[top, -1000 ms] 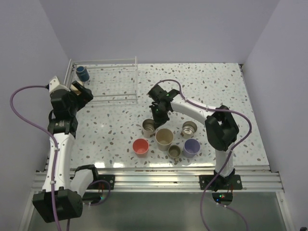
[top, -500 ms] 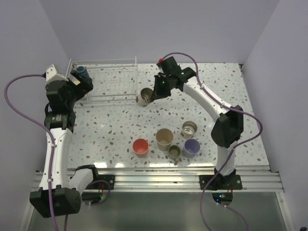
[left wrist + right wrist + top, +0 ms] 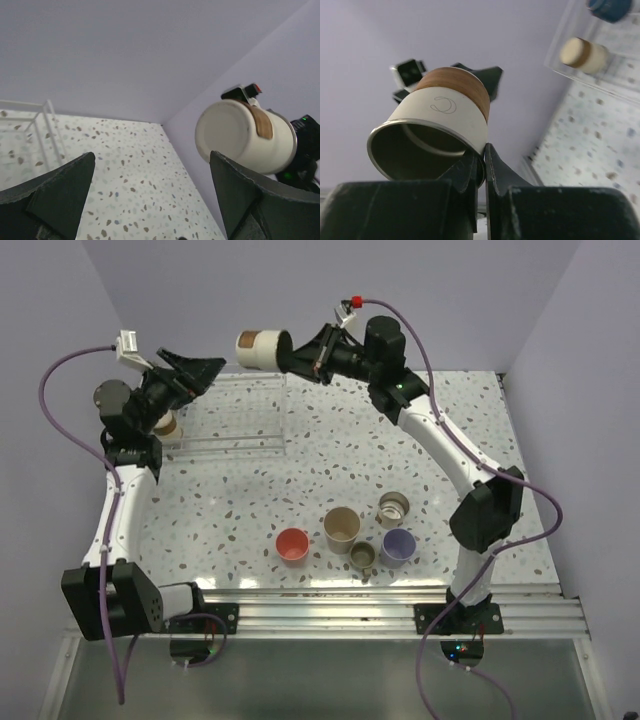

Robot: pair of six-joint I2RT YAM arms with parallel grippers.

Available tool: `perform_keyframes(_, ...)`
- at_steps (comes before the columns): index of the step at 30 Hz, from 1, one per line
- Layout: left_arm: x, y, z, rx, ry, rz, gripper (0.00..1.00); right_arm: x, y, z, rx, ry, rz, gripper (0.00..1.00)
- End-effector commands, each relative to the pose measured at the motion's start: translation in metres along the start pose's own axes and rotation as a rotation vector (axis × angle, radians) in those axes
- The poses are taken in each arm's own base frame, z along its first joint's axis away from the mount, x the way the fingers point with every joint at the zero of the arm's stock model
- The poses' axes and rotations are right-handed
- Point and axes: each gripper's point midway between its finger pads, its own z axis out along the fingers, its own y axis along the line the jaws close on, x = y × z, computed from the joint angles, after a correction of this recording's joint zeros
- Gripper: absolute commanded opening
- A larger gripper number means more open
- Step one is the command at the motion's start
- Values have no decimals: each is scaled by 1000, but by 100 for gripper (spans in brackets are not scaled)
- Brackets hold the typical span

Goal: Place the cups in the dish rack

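Observation:
My right gripper (image 3: 296,358) is raised high over the dish rack (image 3: 232,410), shut on the rim of a cream cup with a brown band (image 3: 261,348), one finger inside and one outside. That cup (image 3: 441,122) lies on its side with its dark mouth toward the right wrist camera. My left gripper (image 3: 214,369) is also raised, open and empty, pointing at the cup's base (image 3: 231,131) from a short way off. In the rack (image 3: 607,70) lie a beige cup (image 3: 582,52) and a dark blue cup (image 3: 609,7). On the table stand the red (image 3: 292,543), beige (image 3: 341,526), grey-metallic (image 3: 393,507), lavender (image 3: 398,545) and olive (image 3: 363,555) cups.
The rack stands at the table's far left corner, close to the lavender walls (image 3: 300,290). The left arm (image 3: 120,500) covers part of the rack's left end from above. The cups on the table cluster near the front edge, left of the right arm's base (image 3: 470,570).
My right arm picked the cream cup out of the cluster, carried it past the rack's end, then swung it high over the rack. My left arm rose and turned its open gripper toward it.

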Motion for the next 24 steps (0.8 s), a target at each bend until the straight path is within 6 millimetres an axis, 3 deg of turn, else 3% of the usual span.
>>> perform_keyframes(1, -18, -79, -7, 389, -3, -3, 100, -24, 105, -21, -406, -40, 53, 0)
perform_keyframes(2, -23, -90, -10, 455, -34, 21, 100, -28, 104, -18, -422, -45, 66, 0)
perform_keyframes(4, -23, -90, -8, 500, -36, -72, 100, -35, 113, -18, -467, -63, 92, 0)
perform_keyframes(5, -27, -103, -15, 579, -68, -37, 100, -36, 114, -18, -478, -67, 101, 0)
perform_keyframes(8, -28, -112, -15, 675, -69, -87, 100, -42, 112, -13, -512, -81, 143, 0)
perform_keyframes(14, -22, -126, 0, 757, -34, -98, 100, -48, 107, -4, -541, -87, 179, 0)
perform_keyframes(17, -18, -132, 7, 797, -30, -117, 100, -44, 105, 2, -545, -73, 182, 0)
perform_keyframes(24, -27, -133, 17, 794, -44, -109, 100, -23, 91, 14, -527, -28, 202, 0)
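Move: High over the dish rack, the left gripper is empty and open; the cream cup with the brown band, held by its rim in the right hand, lies about 12 cm to its right, 3 cm ahead and 2 cm higher. The dish rack's middle is some 33 cm below the left hand, 6 cm ahead and 2 cm to its left; the racked cream cup is 13 cm left and 2 cm ahead, equally low. From the right hand, the held cup sits 5 cm left, level fore and aft and 2 cm higher; the left gripper is about 17 cm left, 3 cm back and 1 cm lower. Closing in for a handover, the left hand rises about 8 cm and swings some 7 cm right towards the held cup's base, turning clockwise and tipping its wide-open fingers up. The right hand keeps its pinch on the rim, lifts about 8 cm, then eases back down some 2 cm while drifting slightly left and forward, its left-pointing fingers tilting up by roughly 25 degrees. ##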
